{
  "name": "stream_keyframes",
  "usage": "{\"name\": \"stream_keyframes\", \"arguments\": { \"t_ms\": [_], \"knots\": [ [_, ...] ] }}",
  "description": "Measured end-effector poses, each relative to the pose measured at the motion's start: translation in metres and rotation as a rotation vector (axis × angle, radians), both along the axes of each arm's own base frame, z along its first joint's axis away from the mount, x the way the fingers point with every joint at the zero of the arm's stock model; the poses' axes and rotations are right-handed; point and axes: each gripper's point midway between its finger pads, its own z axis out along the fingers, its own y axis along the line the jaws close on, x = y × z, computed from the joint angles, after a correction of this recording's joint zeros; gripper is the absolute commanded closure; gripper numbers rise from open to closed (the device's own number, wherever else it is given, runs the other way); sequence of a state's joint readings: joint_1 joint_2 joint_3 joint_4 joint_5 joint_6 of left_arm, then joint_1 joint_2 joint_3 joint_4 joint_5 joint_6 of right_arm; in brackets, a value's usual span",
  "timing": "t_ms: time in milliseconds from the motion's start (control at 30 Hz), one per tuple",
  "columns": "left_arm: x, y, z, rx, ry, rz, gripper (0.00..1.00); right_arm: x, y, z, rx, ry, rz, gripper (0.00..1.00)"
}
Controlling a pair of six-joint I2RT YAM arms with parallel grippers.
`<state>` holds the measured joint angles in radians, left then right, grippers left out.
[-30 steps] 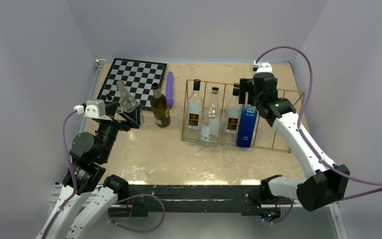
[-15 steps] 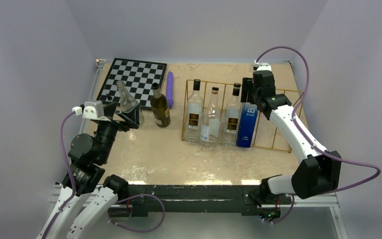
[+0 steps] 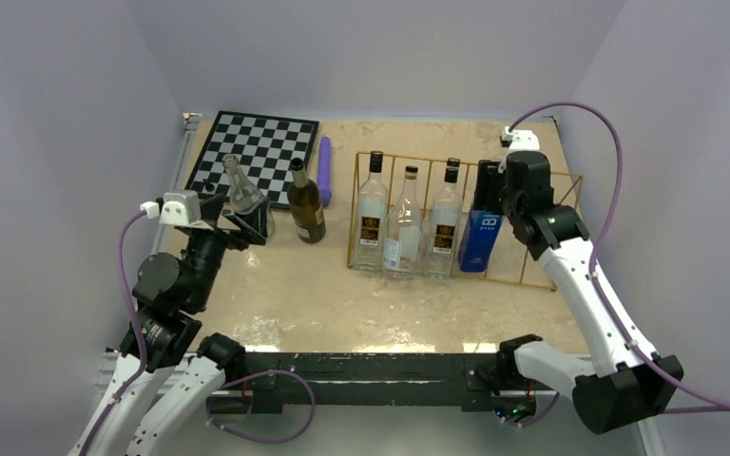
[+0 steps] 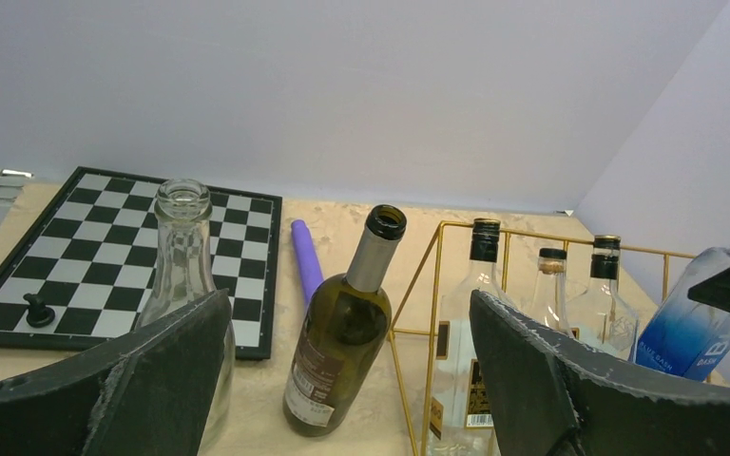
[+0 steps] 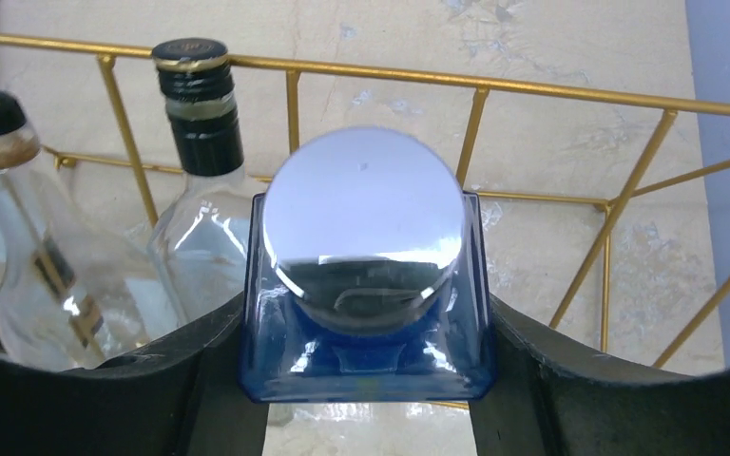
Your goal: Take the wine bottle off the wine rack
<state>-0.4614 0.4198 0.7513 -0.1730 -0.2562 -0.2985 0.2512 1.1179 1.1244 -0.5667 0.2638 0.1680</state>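
Observation:
The gold wire wine rack [image 3: 418, 158] stands right of centre; it also shows in the left wrist view [image 4: 523, 232] and the right wrist view [image 5: 532, 91]. My right gripper [image 3: 490, 182] is shut on the top of a square blue bottle [image 3: 480, 239] with a silver cap, and the bottle leans with its top to the right. In the right wrist view my fingers [image 5: 200, 380] press both sides of the blue bottle [image 5: 361, 304]. Three clear bottles [image 3: 403, 224] stand in the rack. My left gripper [image 3: 250, 220] is open beside a clear flask [image 3: 241, 192].
A dark green wine bottle [image 3: 306, 201] stands on the table left of the rack, also in the left wrist view [image 4: 342, 342]. A chessboard [image 3: 257, 144] with a black pawn lies at the back left. A purple cylinder [image 3: 324, 169] lies beside it.
My right arm has swung right and pulled the blue bottle's top with it, so the bottle went from upright to leaning. The left arm has not moved.

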Motion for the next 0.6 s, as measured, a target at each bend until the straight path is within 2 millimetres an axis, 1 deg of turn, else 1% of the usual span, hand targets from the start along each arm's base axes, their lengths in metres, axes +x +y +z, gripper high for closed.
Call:
{"name": "stream_keyframes", "arguments": {
  "t_ms": [33,167,300,433,600],
  "knots": [
    [0.000,0.000,-0.001,0.001,0.002,0.000,0.01,-0.007,0.001,0.004,0.002,-0.008,0.012,0.83],
    [0.002,-0.002,-0.002,0.002,0.008,-0.005,0.01,-0.023,0.007,0.014,-0.005,-0.032,0.059,0.87],
    [0.003,-0.005,-0.003,0.004,0.014,-0.017,0.01,-0.042,0.019,0.016,-0.024,-0.034,0.130,0.91],
    [0.004,-0.008,-0.004,0.012,0.025,-0.032,0.01,-0.062,0.031,0.017,-0.049,-0.024,0.204,0.92],
    [0.004,-0.019,0.002,0.008,0.048,-0.086,0.02,-0.085,0.036,0.022,-0.065,-0.027,0.275,0.93]
  ]
}}
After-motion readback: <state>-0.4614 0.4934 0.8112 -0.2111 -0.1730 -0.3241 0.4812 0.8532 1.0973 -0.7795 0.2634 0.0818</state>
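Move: The blue bottle is already in the right hand's grip, partly drawn from the rack. The green bottle stands on the table about 41 cm to this hand's left, level ahead; the clear bottle is some 54 cm left, also level. The nearest black-capped bottle is about 9 cm left and 3 cm back. All three middles lie roughly 10 cm lower. From the left hand the green bottle is about 14 cm ahead, 6 cm right, 20 cm below. Right hand keeps its grip, drawing the blue bottle back 8 cm and left 4 cm, turning counter-clockwise some 15 degrees. ##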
